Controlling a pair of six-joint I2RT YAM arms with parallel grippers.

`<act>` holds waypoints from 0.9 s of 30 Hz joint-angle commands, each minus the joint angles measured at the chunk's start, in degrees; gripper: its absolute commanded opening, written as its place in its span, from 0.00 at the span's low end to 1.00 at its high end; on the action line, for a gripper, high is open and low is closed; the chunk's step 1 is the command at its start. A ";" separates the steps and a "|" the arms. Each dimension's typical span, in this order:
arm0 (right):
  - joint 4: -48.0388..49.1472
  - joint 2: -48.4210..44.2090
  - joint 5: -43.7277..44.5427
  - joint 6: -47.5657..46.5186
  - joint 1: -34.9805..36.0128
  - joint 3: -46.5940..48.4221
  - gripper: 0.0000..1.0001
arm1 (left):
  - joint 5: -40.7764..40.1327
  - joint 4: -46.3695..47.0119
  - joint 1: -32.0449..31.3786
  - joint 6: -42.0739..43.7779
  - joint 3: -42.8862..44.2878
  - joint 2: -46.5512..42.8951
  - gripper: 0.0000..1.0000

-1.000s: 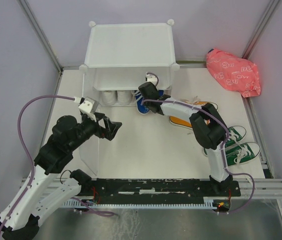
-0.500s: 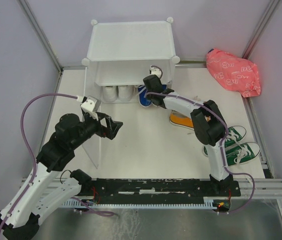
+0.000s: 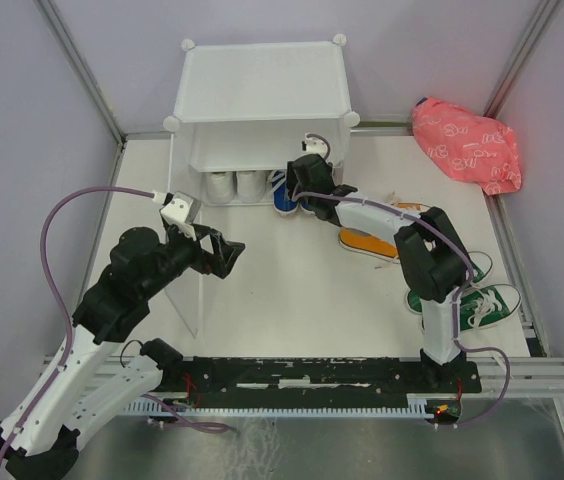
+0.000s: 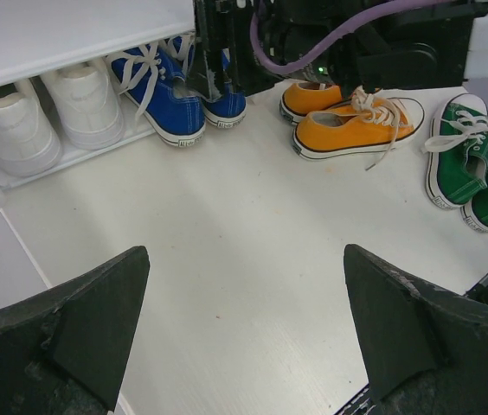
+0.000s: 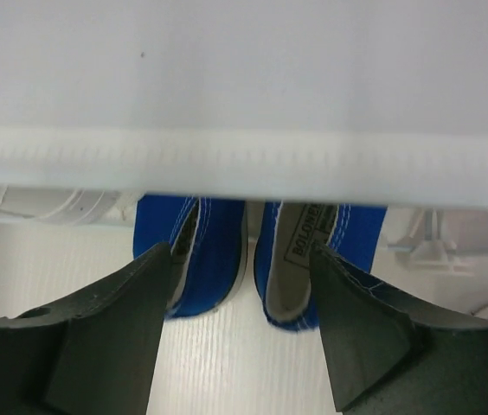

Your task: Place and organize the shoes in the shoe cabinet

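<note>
The white shoe cabinet (image 3: 262, 85) stands at the back with its front panel (image 3: 190, 292) swung open to the left. Under its shelf sit two white shoes (image 4: 45, 121) and, to their right, two blue shoes (image 3: 284, 192) side by side, heels sticking out. My right gripper (image 5: 240, 259) is open at those blue heels (image 5: 205, 251), one finger over each shoe's opening, gripping nothing. The orange pair (image 3: 372, 240) and green pair (image 3: 482, 290) lie on the table to the right. My left gripper (image 4: 244, 320) hovers open and empty above the table, beside the open panel.
A pink patterned bag (image 3: 467, 143) lies at the back right. The shelf's front edge (image 5: 244, 160) hangs just above my right fingers. Grey walls and metal rails enclose the table (image 3: 282, 300).
My right gripper moved toward the cabinet with the blue shoes, pushed them under the shelf, then opened and let go. The cabinet shifted back slightly. The left arm barely moved.
</note>
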 commanded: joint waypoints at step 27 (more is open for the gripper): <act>-0.71 1.11 18.82 -1.37 1.93 0.04 0.26 | -0.56 2.04 0.10 -0.82 0.53 0.12 0.99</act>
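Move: The right hand, open at the cabinet's lower shelf, is above and between the two blue heels. The middle of the right-hand blue shoe lies about 9 cm ahead, 3 cm right and 5 cm lower; its mate lies about 8 cm ahead and 5 cm left, the nearest white shoe 9 cm ahead and 12 cm left, the front orange shoe some 8 cm back and 20 cm right. From the idle left hand, the right-hand blue shoe is roughly 33 cm ahead, 14 cm right and 24 cm below. The right hand first draws back about 6 cm from the two blue heels while rising some 5 cm, fingers still well apart. It then reverses, sinking about 6 cm as it goes right and a little forward again, rolling its left side down and swinging some 10 degrees clockwise, while the fingers narrow to under half open and their tips come to the heel of the right-hand blue shoe. ##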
